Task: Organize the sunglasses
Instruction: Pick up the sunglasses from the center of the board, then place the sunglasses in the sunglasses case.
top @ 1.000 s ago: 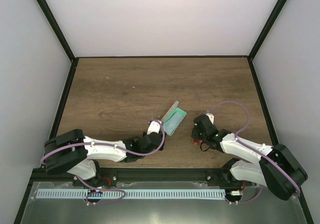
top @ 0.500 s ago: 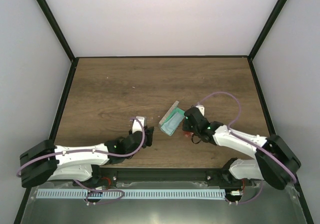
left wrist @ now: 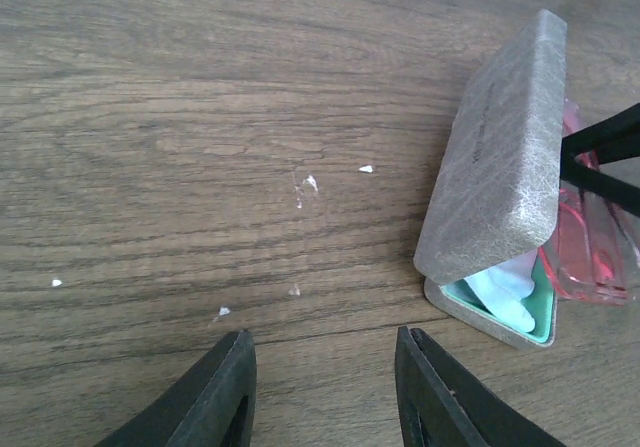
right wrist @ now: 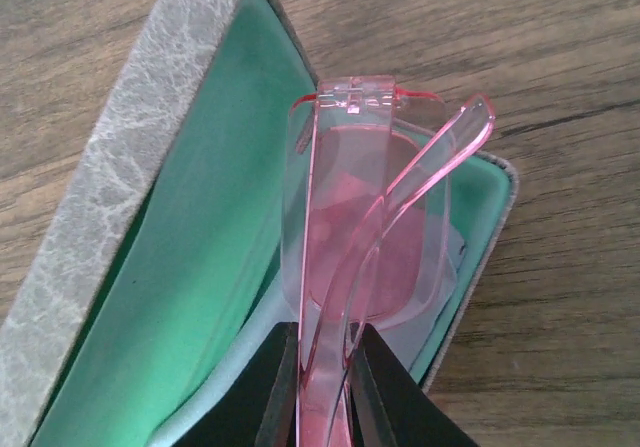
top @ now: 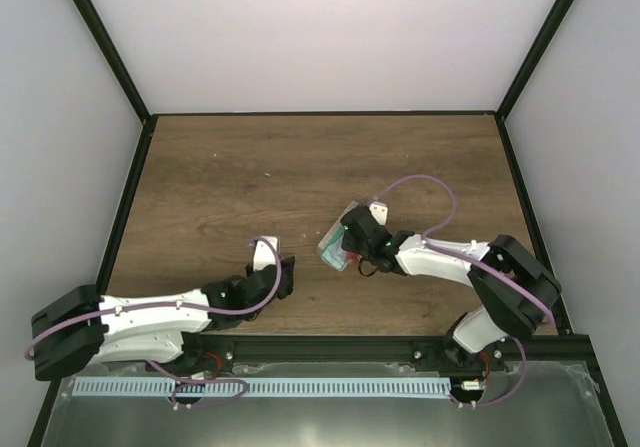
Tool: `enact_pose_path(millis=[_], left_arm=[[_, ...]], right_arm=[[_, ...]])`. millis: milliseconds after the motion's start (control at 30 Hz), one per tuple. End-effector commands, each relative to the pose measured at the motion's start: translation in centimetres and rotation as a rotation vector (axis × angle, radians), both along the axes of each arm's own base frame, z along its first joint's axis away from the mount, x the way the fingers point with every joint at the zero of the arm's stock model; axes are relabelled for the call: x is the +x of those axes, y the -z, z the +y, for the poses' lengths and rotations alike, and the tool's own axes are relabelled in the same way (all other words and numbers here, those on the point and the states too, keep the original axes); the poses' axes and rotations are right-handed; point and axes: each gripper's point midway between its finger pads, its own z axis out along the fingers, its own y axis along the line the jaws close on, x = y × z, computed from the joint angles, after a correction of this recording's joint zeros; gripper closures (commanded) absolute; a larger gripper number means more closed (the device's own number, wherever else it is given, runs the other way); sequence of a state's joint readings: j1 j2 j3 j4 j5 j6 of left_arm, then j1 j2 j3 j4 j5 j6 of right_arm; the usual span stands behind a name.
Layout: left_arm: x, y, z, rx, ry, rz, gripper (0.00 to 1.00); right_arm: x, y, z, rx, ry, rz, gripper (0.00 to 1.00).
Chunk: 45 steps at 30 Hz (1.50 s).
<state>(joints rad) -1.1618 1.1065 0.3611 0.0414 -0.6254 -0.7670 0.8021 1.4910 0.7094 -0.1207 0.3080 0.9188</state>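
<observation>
The grey case (right wrist: 110, 197) lies open near the table's middle, its green lining (right wrist: 210, 227) showing and a pale blue cloth (right wrist: 215, 372) inside. My right gripper (right wrist: 322, 377) is shut on the folded red sunglasses (right wrist: 365, 227) and holds them upright over the open case (top: 335, 235). In the left wrist view the lid (left wrist: 505, 157) stands tilted up, with the sunglasses (left wrist: 590, 237) behind it. My left gripper (left wrist: 325, 367) is open over bare wood, left of the case and apart from it, with nothing between its fingers.
Small white specks (left wrist: 305, 182) dot the brown table (top: 220, 177). Black frame posts and pale walls bound it at the left, right and back. In the top view my left gripper (top: 286, 270) lies low by the near edge.
My right gripper has carried the sunglasses leftward from the right of the case to over its open tray. The left arm has drawn back left from the case, its jaws a little wider.
</observation>
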Motion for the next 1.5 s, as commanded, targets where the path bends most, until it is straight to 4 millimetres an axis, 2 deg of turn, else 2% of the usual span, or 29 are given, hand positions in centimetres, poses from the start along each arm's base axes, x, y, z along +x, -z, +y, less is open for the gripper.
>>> enact_pose_path(millis=[0, 133, 400, 567, 733, 1133, 1467], left_arm=[[0.0, -0.3, 1.8, -0.002, -0.052, -0.016, 0.59], [-0.2, -0.7, 2.5, -0.012, -0.052, -0.024, 0.58], [-0.4, -0.4, 2.4, -0.025, -0.039, -0.017, 0.57], [-0.5, -0.4, 2.5, -0.026, -0.039, -0.017, 0.57], [-0.4, -0.4, 2.6, -0.027, -0.042, -0.023, 0.57], [-0.5, -0.8, 2.6, -0.036, -0.039, -0.032, 0.57], [-0.8, -0.9, 2.3, -0.050, -0.004, -0.031, 0.57]], right_arm=[[1.5, -1.1, 1.3, 0.065, 0.095, -0.045, 0.96], [1.7, -0.6, 1.7, 0.075, 0.143, -0.040, 0.96], [2.5, 0.1, 4.6, 0.048, 0.181, -0.023, 0.96], [2.4, 1.4, 4.6, 0.016, 0.202, -0.009, 0.93], [2.4, 1.9, 4.6, -0.007, 0.195, -0.003, 0.93], [2.0, -0.7, 5.4, -0.029, 0.170, -0.039, 0.93], [0.8, 0.3, 4.2, -0.059, 0.190, -0.012, 0.93]])
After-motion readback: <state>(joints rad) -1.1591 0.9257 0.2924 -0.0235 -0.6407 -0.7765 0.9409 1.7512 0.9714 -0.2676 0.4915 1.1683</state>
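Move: The right hand already pinches the folded sunglasses near their middle. The open glasses case it takes them to has its tray middle about 2 cm to this hand's left, level with it fore and aft, and some 4 cm below. The raised lid stands about 5 cm left and 1 cm ahead, roughly 2 cm lower than the hand. From the left hand, that tray lies about 8 cm ahead, 13 cm right and 7 cm down. Right hand carries the pinched sunglasses about 5 cm left, down into the case tray, turning some 10 degrees clockwise. ##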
